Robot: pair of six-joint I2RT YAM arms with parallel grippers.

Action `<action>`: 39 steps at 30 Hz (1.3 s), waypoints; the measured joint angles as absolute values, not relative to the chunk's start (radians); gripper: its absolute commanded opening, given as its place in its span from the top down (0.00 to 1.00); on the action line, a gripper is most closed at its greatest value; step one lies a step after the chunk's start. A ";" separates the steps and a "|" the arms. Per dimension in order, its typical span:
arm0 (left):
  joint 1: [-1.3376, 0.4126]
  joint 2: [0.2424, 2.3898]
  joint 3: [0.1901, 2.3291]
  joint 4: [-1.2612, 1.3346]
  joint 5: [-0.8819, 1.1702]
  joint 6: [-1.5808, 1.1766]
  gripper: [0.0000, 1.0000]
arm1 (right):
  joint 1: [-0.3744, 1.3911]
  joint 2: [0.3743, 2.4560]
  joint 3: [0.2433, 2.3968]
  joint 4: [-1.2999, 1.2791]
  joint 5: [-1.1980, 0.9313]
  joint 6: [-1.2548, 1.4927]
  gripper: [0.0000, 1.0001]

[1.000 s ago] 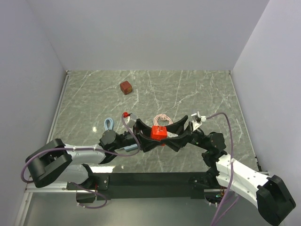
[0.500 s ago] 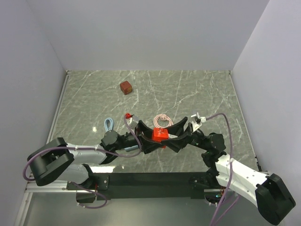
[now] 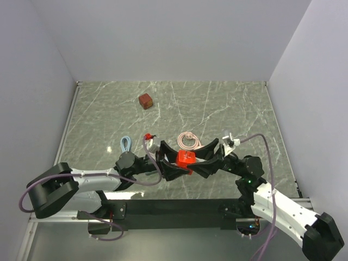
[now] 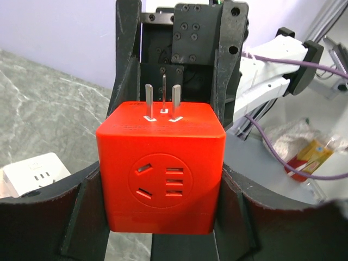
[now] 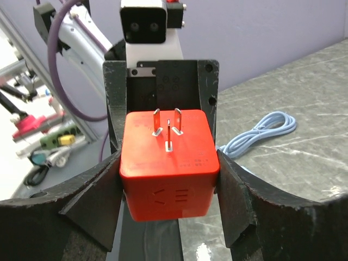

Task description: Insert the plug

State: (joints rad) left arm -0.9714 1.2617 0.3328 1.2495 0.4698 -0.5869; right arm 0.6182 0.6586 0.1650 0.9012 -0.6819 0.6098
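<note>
The plug [image 3: 185, 157], a bright red cube, hangs above the table between both arms near the front middle. My left gripper [image 3: 181, 159] comes from the left and is shut on the plug [image 4: 163, 168], its fingers pressing two opposite sides. My right gripper [image 3: 190, 159] comes from the right and is shut on the same plug [image 5: 168, 168], pads touching both sides. Three metal prongs [image 4: 163, 100] stick out of the plug's top face. A socket face shows toward the left wrist camera.
A darker brownish-red cube [image 3: 145, 101] lies at the back of the marble table [image 3: 234, 109]. A light blue cable coil [image 3: 126, 143] lies left of the grippers, a pink coil [image 3: 188, 141] just behind them. A white socket block [image 4: 32, 173] sits low left in the left wrist view.
The right gripper's jaws have come together onto the plug. Both arms and the plug have drifted slightly toward the near edge.
</note>
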 measured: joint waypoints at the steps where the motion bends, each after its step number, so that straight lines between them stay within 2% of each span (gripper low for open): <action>1: -0.971 1.248 0.335 1.236 0.476 -0.577 0.51 | 0.622 0.642 0.178 0.863 -0.683 0.593 1.00; 4: -0.974 1.165 0.362 1.119 0.493 -0.511 0.43 | 0.634 0.595 0.235 0.739 -0.698 0.528 1.00; 10: -0.979 1.024 0.393 0.885 0.512 -0.407 0.39 | 0.651 0.573 0.281 0.633 -0.741 0.472 1.00; 16: -0.976 1.018 0.393 0.849 0.528 -0.394 0.39 | 0.651 0.586 0.280 0.621 -0.757 0.467 1.00; 18: -0.970 1.029 0.393 0.865 0.535 -0.396 0.36 | 0.649 0.601 0.278 0.643 -0.757 0.472 1.00; 21: -0.960 1.060 0.393 0.901 0.552 -0.402 0.27 | 0.643 0.624 0.273 0.665 -0.752 0.477 1.00; 22: -0.957 1.067 0.393 0.907 0.553 -0.403 0.11 | 0.639 0.632 0.273 0.666 -0.746 0.476 1.00; 23: -0.955 1.072 0.393 0.910 0.552 -0.402 0.01 | 0.635 0.639 0.273 0.666 -0.744 0.474 1.00; 31: -0.942 1.074 0.403 0.881 0.548 -0.362 0.01 | 0.626 0.679 0.310 0.635 -0.720 0.435 1.00; 39: -0.940 1.042 0.454 0.710 0.519 -0.245 0.01 | 0.618 0.694 0.373 0.522 -0.736 0.350 1.00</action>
State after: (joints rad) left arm -0.9401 1.0416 0.4541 0.7105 0.5190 -0.2451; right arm 0.6178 0.6937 0.3733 0.5217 -0.7357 0.3500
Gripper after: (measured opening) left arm 0.995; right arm 0.681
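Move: The red plug is already held by both hands, prongs up, its middle about at both hand points. From either hand, the white adapter stands about 10 cm ahead, 8 cm to the right and 18 cm below. The blue power strip lies some 8 cm ahead, 9 cm left and 22 cm below the left hand. The pink cable coil is about 17 cm ahead, 2 cm right and 23 cm below the right hand. The red plug passes wholly into the right hand's grip. Both hands first carry it back about 1.5 cm and up 2 cm, then forward again, the right by some 3 cm while sinking slightly. As they come forward the left fingers open wide and let go, staying around the plug, while the right keeps its pinch; both hands' fingertips dip about 10 degrees. ##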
